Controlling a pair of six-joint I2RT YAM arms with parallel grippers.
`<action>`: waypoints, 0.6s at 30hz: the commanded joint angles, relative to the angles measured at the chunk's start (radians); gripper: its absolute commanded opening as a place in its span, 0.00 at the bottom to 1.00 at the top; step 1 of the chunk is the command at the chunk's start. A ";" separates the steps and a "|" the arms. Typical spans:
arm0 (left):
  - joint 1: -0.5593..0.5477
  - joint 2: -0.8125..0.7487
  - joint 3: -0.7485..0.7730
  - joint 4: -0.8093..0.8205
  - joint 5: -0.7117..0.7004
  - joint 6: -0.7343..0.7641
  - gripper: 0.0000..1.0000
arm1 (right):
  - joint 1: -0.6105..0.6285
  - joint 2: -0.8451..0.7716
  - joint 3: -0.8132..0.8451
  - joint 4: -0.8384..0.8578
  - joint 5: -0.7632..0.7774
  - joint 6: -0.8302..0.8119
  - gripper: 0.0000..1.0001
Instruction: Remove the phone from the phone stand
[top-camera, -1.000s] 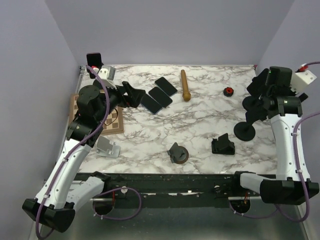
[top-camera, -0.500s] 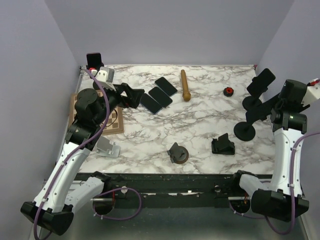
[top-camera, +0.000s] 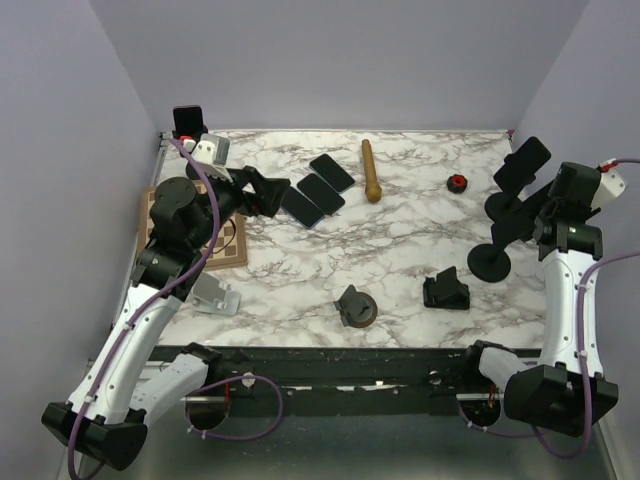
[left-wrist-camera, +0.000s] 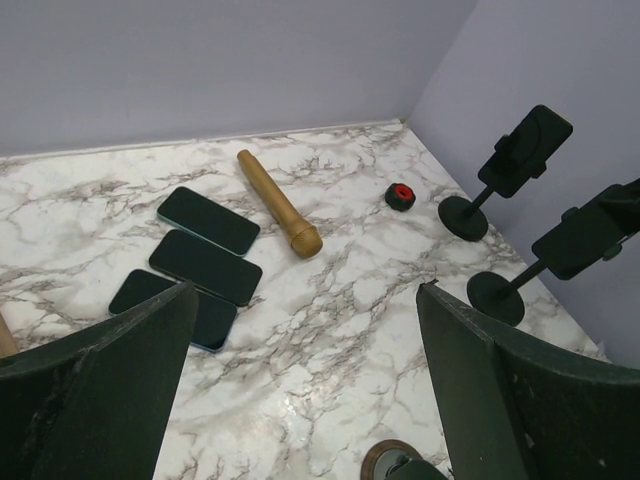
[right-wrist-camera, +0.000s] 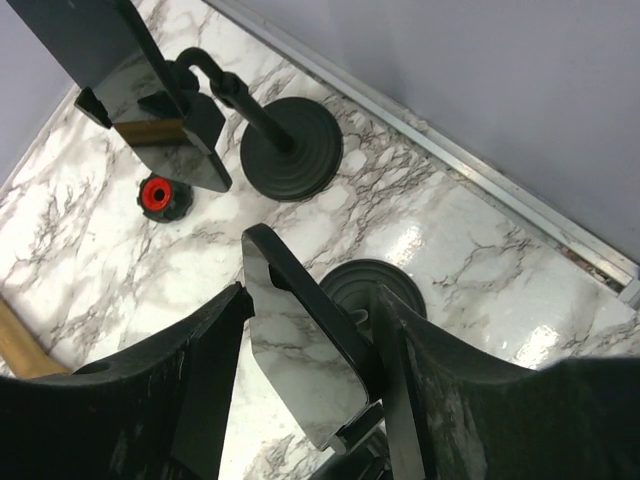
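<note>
Two black phone stands rise at the right of the table. The nearer phone stand (top-camera: 490, 262) carries a dark phone (right-wrist-camera: 300, 360), tilted in its clamp. My right gripper (right-wrist-camera: 312, 330) is closing on this phone: one finger is at its left edge, the other is at its back by the clamp. The farther stand (top-camera: 503, 207) holds a second phone (top-camera: 522, 163), untouched. My left gripper (left-wrist-camera: 307, 290) hangs open over the left of the table, near three flat phones (top-camera: 320, 188), with nothing between its fingers.
A wooden cylinder (top-camera: 371, 170) and a red knob (top-camera: 456, 182) lie at the back. Two small black holders (top-camera: 446, 290) (top-camera: 355, 307) sit toward the front. A checkered board (top-camera: 225, 240) and a white stand (top-camera: 215, 295) are at the left. The side wall runs close behind the stands.
My right wrist swung out to the right and came in behind the near stand, and its jaws began to close from wide open onto the phone. The left arm barely moved.
</note>
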 joint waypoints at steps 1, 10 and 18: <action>-0.002 0.006 -0.010 0.023 0.035 -0.006 0.98 | -0.005 -0.017 -0.042 0.064 -0.076 -0.025 0.58; -0.002 0.012 -0.013 0.030 0.055 -0.013 0.98 | -0.004 -0.028 -0.029 0.052 -0.111 -0.044 0.56; -0.002 0.024 -0.013 0.030 0.058 -0.013 0.98 | -0.005 -0.045 -0.052 0.073 -0.147 -0.047 0.30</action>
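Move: My right fingers straddle the upper short edge of the phone in the nearer right-hand stand; its middle lies about 5 cm below, 3 cm left and 2 cm back. The phone on the stand behind it is some 14 cm ahead, 3 cm left. The red-black knob sits roughly 22 cm ahead, 14 cm left, the empty black cradle 10 cm back, 17 cm left, both some 22 cm below. From my left hand, the target phone lies about 62 cm right, 2 cm ahead, 15 cm lower. I close my right fingers from a bit over half open to about a third, bringing the pads onto the phone's front and back near its upper edge. Meanwhile I dip that hand about 1 cm and ease it back up most of the way, drifting some 1.5 cm left and slightly forward while it turns about 5 degrees counter-clockwise. ##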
